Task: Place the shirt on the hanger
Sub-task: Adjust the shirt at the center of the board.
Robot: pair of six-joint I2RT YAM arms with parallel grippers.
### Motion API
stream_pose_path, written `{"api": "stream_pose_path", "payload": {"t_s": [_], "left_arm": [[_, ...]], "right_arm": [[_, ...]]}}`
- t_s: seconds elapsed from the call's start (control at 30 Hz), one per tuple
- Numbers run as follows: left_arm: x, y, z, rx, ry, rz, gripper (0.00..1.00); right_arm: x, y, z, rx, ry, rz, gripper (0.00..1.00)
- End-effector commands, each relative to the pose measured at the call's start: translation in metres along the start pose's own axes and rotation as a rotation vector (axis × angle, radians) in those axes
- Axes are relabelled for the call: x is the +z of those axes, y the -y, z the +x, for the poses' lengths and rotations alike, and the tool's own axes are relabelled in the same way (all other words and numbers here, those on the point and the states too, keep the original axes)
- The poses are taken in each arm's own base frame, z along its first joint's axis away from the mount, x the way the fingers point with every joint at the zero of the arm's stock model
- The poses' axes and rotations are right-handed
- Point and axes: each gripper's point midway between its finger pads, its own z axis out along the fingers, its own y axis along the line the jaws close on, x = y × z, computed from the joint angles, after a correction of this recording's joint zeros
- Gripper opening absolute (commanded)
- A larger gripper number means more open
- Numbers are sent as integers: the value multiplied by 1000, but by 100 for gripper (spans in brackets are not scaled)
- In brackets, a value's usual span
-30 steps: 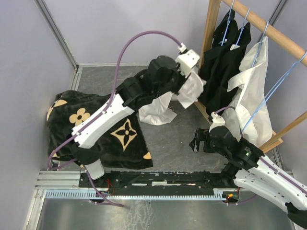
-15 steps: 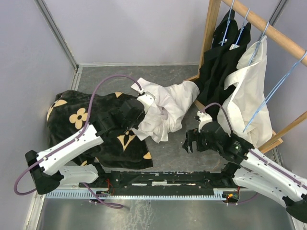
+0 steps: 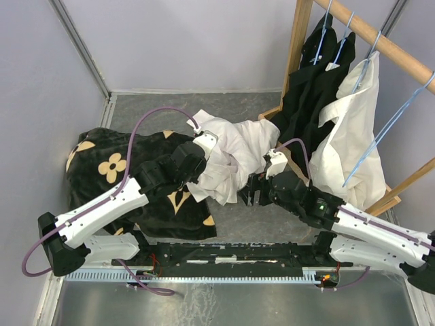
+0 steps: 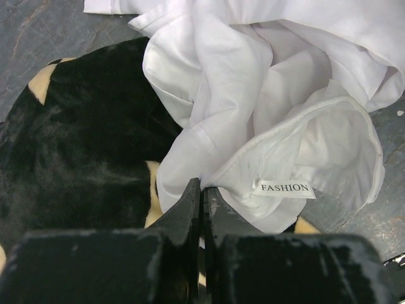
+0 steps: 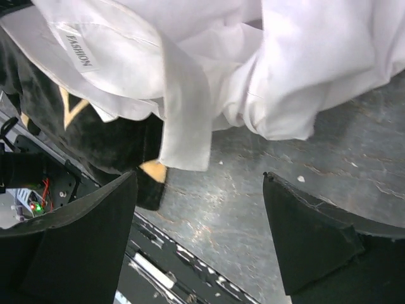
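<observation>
The white shirt [image 3: 238, 146] lies crumpled on the grey table, partly over the black cloth. My left gripper [image 3: 209, 157] is shut on the shirt's collar edge; the left wrist view shows the fabric [image 4: 266, 95] pinched at my left gripper [image 4: 201, 188], beside the neck label [image 4: 283, 188]. My right gripper [image 3: 248, 192] hovers open just right of the shirt's near edge. In the right wrist view nothing sits in my right gripper [image 5: 200, 183], and the shirt [image 5: 253, 57] lies beyond it. An empty light-blue hanger [image 3: 394, 122] hangs from the rack rod at far right.
A black cloth with tan flower motifs [image 3: 115, 170] covers the left of the table. The wooden rack [image 3: 298, 41] stands at the back right, holding black shirts [image 3: 316, 75] and another white shirt [image 3: 350, 136]. The arms' base rail [image 3: 224, 255] runs along the near edge.
My left arm has swung down and left, bringing the shirt from up beside the rack onto the table and black cloth. My right gripper has moved left toward the shirt, its jaws slightly narrower.
</observation>
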Motion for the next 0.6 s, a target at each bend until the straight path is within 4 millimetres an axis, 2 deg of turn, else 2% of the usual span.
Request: {"api": "stream_pose_path", "payload": {"t_s": [0.0,0.17,0.33,0.57], "left_arm": [[-3,-2,-15,-87,72,-4,3],[-5,-2,-15,-93,79,5,3],[-6,0,-15,-82,76,18,3],[-10,1,-15,-91,80,38,3]], "right_arm": [[6,-32,-44,77,189,-19,85],[26,-33,-43,83,189,85,74],[52,-42,-32,87,157,98,71],[71,-35,-20,92,131,162,65]]}}
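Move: The free end of the white shirt's collar band hangs about 5 cm ahead of the right hand, 7 cm to its left and 5 cm below. Its FASHION tag sits some 12 cm left of that hand and 6 cm ahead, at much the same height as the band's end. The black blanket's nearest tan corner is roughly 12 cm to its left, level fore and aft, 12 cm lower. From the left hand, the band's free end lies about 11 cm right and 3 cm back, slightly below. The shirt's free collar end is what the right hand closes in on, sweeping left and forward at first and then dipping as it comes, some 5 cm left and 3 cm each forward and down, turning about 10 degrees clockwise. Its wide-open fingers narrow by about a quarter but stay open, one on either side of the band. The left hand stays put, shut on the collar's other end. ##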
